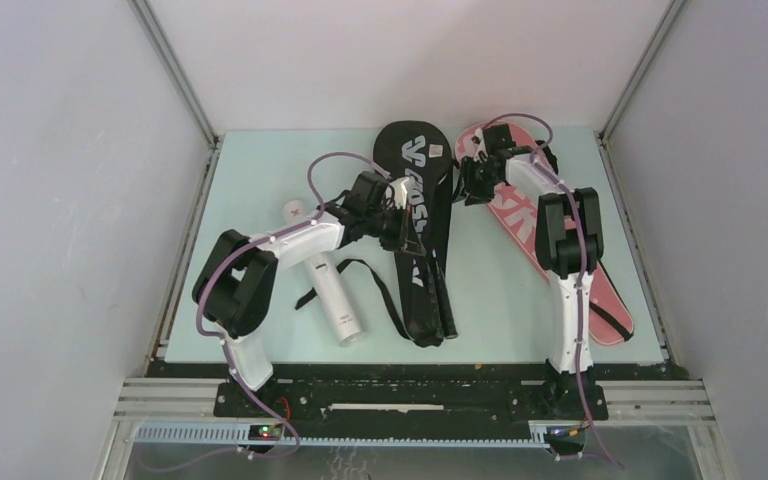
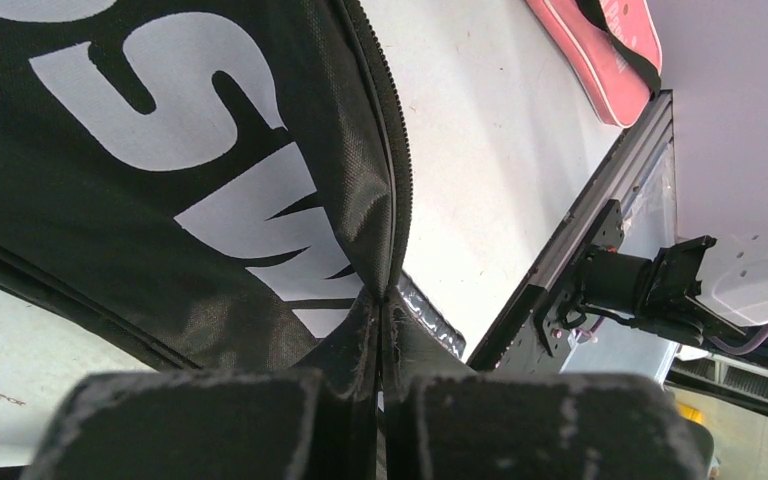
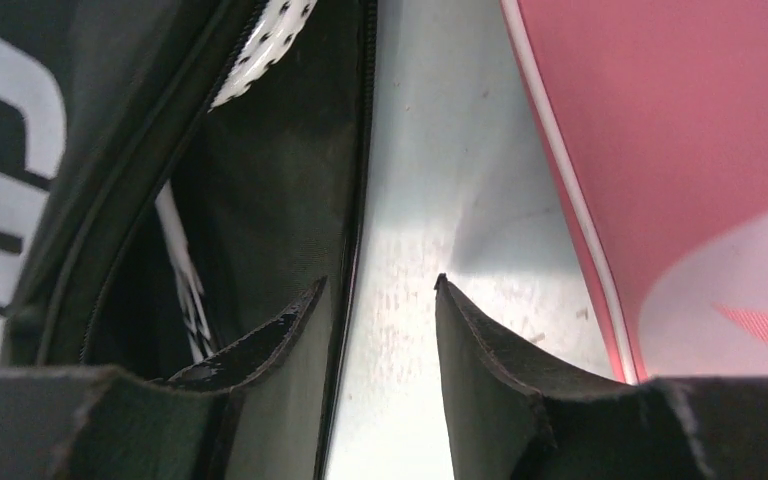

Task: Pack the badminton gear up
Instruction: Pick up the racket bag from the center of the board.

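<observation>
The black racket cover [image 1: 418,235] lies mid-table, head toward the far edge. My left gripper [image 1: 398,216] is shut on its zip edge [image 2: 388,250], and the fabric rises into a fold between the pads. The cover gapes open, and a racket's white strings [image 3: 265,35] show inside. My right gripper [image 1: 464,181] stands open low over the table, its fingertips [image 3: 378,290] either side of the cover's right edge. The pink racket cover [image 1: 520,225] lies to the right, partly under the right arm. A long white tube [image 1: 326,286] lies on the left, under the left arm.
A black strap [image 1: 365,272] trails from the black cover toward the tube. The pink cover [image 3: 680,150] lies close beside my right finger. The right arm's base [image 2: 650,285] and the table's front rail [image 1: 410,372] are at the near edge. Side walls enclose the table.
</observation>
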Robot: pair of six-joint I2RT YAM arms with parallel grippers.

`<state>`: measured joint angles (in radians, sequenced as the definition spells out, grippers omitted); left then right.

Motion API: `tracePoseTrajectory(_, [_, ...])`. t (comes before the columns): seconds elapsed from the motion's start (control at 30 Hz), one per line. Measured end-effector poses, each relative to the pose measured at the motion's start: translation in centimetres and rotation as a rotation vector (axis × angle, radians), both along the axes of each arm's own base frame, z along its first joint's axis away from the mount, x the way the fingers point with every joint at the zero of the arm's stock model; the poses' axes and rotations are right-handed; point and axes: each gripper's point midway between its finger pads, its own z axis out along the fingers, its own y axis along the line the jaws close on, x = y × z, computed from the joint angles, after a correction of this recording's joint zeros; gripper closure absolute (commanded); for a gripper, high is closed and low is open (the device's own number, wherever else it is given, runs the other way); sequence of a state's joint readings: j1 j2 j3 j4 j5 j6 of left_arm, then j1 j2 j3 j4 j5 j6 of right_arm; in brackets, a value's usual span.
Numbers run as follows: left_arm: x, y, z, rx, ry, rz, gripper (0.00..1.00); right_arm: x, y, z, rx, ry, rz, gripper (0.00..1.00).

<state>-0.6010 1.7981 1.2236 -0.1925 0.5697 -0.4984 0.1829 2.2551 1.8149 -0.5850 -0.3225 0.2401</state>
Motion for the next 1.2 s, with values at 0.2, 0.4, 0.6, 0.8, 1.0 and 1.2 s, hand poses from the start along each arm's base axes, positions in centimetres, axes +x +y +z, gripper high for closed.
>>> tracePoseTrajectory(0.2, [-0.1,0.0,-0.3,-0.001,-0.001,-0.001,1.00,1.3,1.3,-1.5,0.004,0.020,0.016,0.50])
tracePoseTrajectory(0.4, [-0.4,0.4,-1.2,0.014,0.013,0.002,1.00,1.8,3.4,-1.8,-0.002,0.006,0.049,0.52])
tracePoseTrajectory(0.6, [-0.4,0.5,-1.5,0.020,0.006,0.001,1.00,2.1,4.3,-2.1,-0.027,0.000,0.054,0.76])
tracePoseTrajectory(0.8, [-0.4,0.6,-1.8,0.027,0.008,0.005,1.00,2.1,3.4,-2.5,-0.025,0.016,0.039,1.00])
tracePoseTrajectory(1.0, [-0.5,0.6,-1.9,0.032,-0.001,-0.006,0.82,1.5,2.3,-1.9,-0.039,-0.003,0.053,1.00])
tracePoseTrajectory(1.2, [-0.8,0.4,-1.6,0.015,-0.005,-0.031,0.62,0.3,1.6,1.7,-0.069,-0.037,0.121,1.00])
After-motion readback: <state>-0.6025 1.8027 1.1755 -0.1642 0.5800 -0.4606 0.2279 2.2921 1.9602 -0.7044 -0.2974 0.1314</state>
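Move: The right hand, open, is close to the black racket bag's right-hand rim: the stretch it will pinch lies about 4 cm to its left, 2 cm farther out and 3 cm below. The pink bag's nearer edge is some 5 cm to its right, level fore and aft. The left hand already holds the black bag's zipped edge raised; from it that stretch of rim is roughly 20 cm ahead, 12 cm right and 8 cm lower, and the black racket handle about 13 cm back and 6 cm right. The right fingers pinch shut on the black bag's right rim after the hand moves about 4 cm left, with some 2 cm of forward and downward travel; keeping that hold, it draws back right a couple of centimetres and rises about 3 cm. The left hand, pinching the zipped edge at first, sinks nearly 2 cm and then opens about a quarter, letting go. ##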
